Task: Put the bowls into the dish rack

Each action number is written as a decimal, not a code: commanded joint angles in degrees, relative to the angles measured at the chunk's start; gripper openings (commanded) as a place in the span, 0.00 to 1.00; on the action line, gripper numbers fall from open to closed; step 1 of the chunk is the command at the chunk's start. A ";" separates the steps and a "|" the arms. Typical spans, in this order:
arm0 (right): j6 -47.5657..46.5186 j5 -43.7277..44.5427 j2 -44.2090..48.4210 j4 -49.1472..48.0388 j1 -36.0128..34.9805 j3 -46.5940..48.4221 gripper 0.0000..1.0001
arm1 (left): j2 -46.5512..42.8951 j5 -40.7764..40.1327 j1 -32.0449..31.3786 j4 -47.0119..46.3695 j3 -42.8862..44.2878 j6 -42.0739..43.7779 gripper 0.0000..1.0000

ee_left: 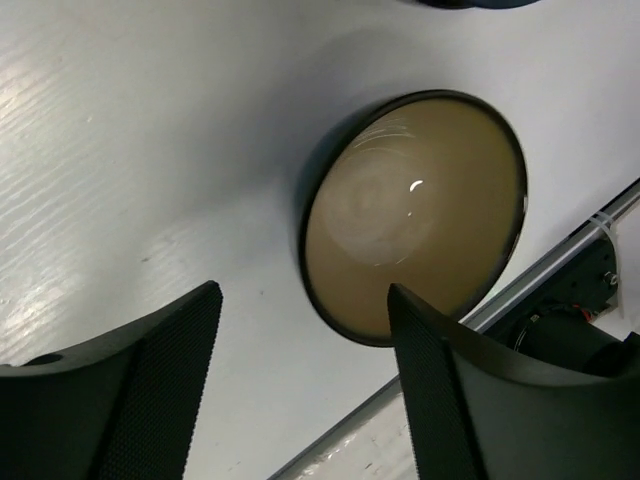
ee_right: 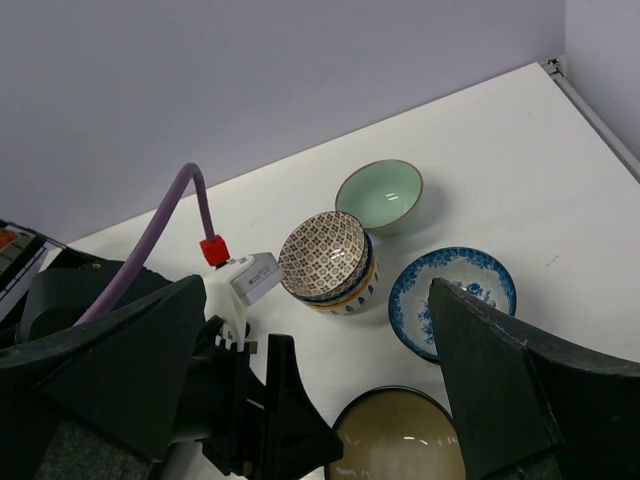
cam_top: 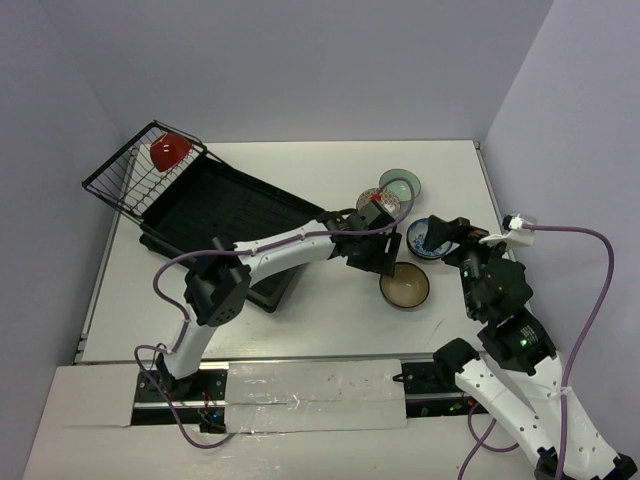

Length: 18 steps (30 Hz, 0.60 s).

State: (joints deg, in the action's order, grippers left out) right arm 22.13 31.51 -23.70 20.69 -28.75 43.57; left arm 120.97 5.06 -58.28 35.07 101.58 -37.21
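Observation:
A brown bowl with a dark rim sits upright on the white table. My left gripper hovers open just beside it. In the left wrist view the bowl lies ahead of the fingers, its near rim overlapped by the right finger, and nothing is between them. My right gripper stands open over a blue-and-white bowl. Behind are a lattice-patterned bowl stacked on another and a mint green bowl. The black dish rack lies at the back left, a red bowl in its wire basket.
The left arm's wrist and purple cable stretch across between the rack and the bowls. A metal rail with taped sheeting runs along the near table edge. Walls close in behind and to the right of the table.

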 commanded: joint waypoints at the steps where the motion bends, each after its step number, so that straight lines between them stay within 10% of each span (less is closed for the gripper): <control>1: 0.81 1.28 0.85 -0.91 -0.43 1.08 1.00 | 2.08 -1.19 -1.04 0.26 3.71 -0.41 0.71; 12: 0.81 1.54 1.73 -1.17 -0.51 0.29 1.00 | 7.97 -3.74 -1.66 4.48 9.86 0.03 0.54; 18: 0.55 0.75 1.20 -1.09 -0.34 0.46 1.00 | 7.36 -4.71 -1.66 4.57 10.04 0.74 0.29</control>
State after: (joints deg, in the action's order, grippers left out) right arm 22.48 31.88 -22.52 20.69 -28.75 43.55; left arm 129.54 1.78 -59.72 39.53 108.90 -37.26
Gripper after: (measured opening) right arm 0.999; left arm 0.345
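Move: The brown bowl's middle lies about 5 cm to the left hand's right, 4 cm back and 6 cm below, putting its near rim almost under the fingers. The blue-flowered bowl stands some 8 cm ahead and 13 cm to the right of that hand, the patterned bowl stack about 15 cm straight ahead. From the idle right hand the brown bowl is roughly 6 cm left, 3 cm back and 29 cm below. Down about 4 cm, after a short shift of 1 to 2 cm to the right, the left hand sinks onto the forward-left rim of the brown bowl. Its part-open fingers close to about half their starting gap as it goes, straddling the rim and pinching the wall, one tip inside and one outside; the wrist tilts only some 5 degrees. ##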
